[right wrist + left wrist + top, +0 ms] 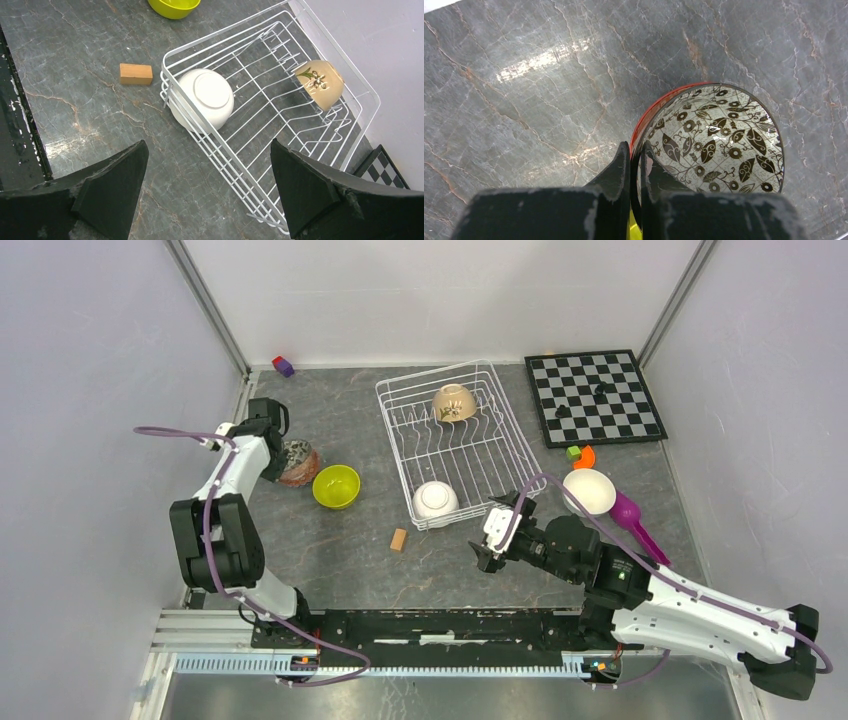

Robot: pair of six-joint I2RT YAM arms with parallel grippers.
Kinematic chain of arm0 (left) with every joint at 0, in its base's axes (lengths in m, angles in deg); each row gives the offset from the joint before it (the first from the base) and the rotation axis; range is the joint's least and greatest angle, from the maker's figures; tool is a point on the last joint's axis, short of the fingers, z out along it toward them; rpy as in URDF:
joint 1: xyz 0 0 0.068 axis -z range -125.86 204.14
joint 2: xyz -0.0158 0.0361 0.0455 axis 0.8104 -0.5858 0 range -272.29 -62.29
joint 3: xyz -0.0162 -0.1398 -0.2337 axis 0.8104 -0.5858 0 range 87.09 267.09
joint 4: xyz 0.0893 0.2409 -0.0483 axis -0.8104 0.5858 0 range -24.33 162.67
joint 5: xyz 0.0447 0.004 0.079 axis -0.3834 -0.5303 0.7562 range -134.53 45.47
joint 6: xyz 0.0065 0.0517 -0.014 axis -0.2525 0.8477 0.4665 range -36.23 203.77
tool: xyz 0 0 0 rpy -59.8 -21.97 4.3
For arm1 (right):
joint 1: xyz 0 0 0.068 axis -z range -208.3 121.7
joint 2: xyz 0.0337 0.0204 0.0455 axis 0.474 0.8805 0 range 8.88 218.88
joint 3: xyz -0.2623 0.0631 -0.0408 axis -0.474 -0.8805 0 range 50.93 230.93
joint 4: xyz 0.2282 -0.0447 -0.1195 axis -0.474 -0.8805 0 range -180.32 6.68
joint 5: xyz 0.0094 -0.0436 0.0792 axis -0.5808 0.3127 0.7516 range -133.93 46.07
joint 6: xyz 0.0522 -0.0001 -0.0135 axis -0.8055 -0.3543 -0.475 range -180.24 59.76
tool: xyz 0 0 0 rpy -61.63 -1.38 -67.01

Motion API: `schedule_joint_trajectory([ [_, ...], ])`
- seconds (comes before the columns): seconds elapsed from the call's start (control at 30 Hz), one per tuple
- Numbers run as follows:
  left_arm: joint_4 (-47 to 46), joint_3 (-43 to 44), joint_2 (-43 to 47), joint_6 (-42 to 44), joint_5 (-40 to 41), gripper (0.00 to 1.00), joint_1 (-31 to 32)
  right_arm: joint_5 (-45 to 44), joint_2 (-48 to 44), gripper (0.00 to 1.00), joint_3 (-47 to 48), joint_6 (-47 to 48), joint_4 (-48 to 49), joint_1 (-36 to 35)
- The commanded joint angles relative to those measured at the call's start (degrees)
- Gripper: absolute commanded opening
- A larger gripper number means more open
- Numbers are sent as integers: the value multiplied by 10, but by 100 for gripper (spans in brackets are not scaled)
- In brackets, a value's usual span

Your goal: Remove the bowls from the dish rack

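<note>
The white wire dish rack [435, 375] holds a beige bowl [454, 402] at its far end and a white bowl [435, 501] upside down in its near corner. My left gripper [636, 155] is shut on the rim of a bowl [724, 140] that is red outside and patterned inside. It sits left of the rack, beside the lime-green bowl [336, 486]. My right gripper [209, 147] is open over the rack's near corner [240, 165], just short of the white bowl [207, 97]. The beige bowl [320, 84] lies farther in. Another white bowl [588, 490] stands on the table to the right.
A wooden block [399, 539] lies in front of the rack. A chessboard [595, 397] with pieces sits at the back right. Nearby are small orange and green pieces [580, 454] and a purple spoon [632, 515]. A purple block [283, 365] is at the back wall.
</note>
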State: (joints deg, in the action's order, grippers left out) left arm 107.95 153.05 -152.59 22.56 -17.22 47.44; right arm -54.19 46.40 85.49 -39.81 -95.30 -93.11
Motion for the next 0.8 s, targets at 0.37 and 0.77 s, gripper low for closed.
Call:
schedule_joint_trajectory([
  [0.37,-20,16,-7,-23,-19,18,-4,2,-33,98,3,-15,0,-1],
  [0.77,-20,13,28,-7,-11,56,-4,3,-20,98,1,-16,8,-1],
])
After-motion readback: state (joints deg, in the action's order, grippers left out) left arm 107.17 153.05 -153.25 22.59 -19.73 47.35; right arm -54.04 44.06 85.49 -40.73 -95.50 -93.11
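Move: The left hand holds the black-rimmed patterned bowl by its back-left rim, tilted over the pink bowl, whose middle is about 4 cm ahead of the hand, 4 cm to its right and some 5 cm below. The yellow bowl sits about 13 cm right and 2 cm back, 6 cm lower; the wooden block about 28 cm right and 14 cm back, 9 cm below. From the idle right hand, the pink bowl is roughly 51 cm left, 21 cm ahead and 17 cm down. Still pinching the patterned bowl's rim, the left hand eases down about 1 cm, with a slight drift to its right of roughly half a centimetre, lowering the bowl into the pink one with hardly any wrist turn. It then all but stays in place and opens its fingers to a bit over half, letting go of the rim with one fingertip outside the bowl and the other over its inside, and begins to creep upward at the end. ##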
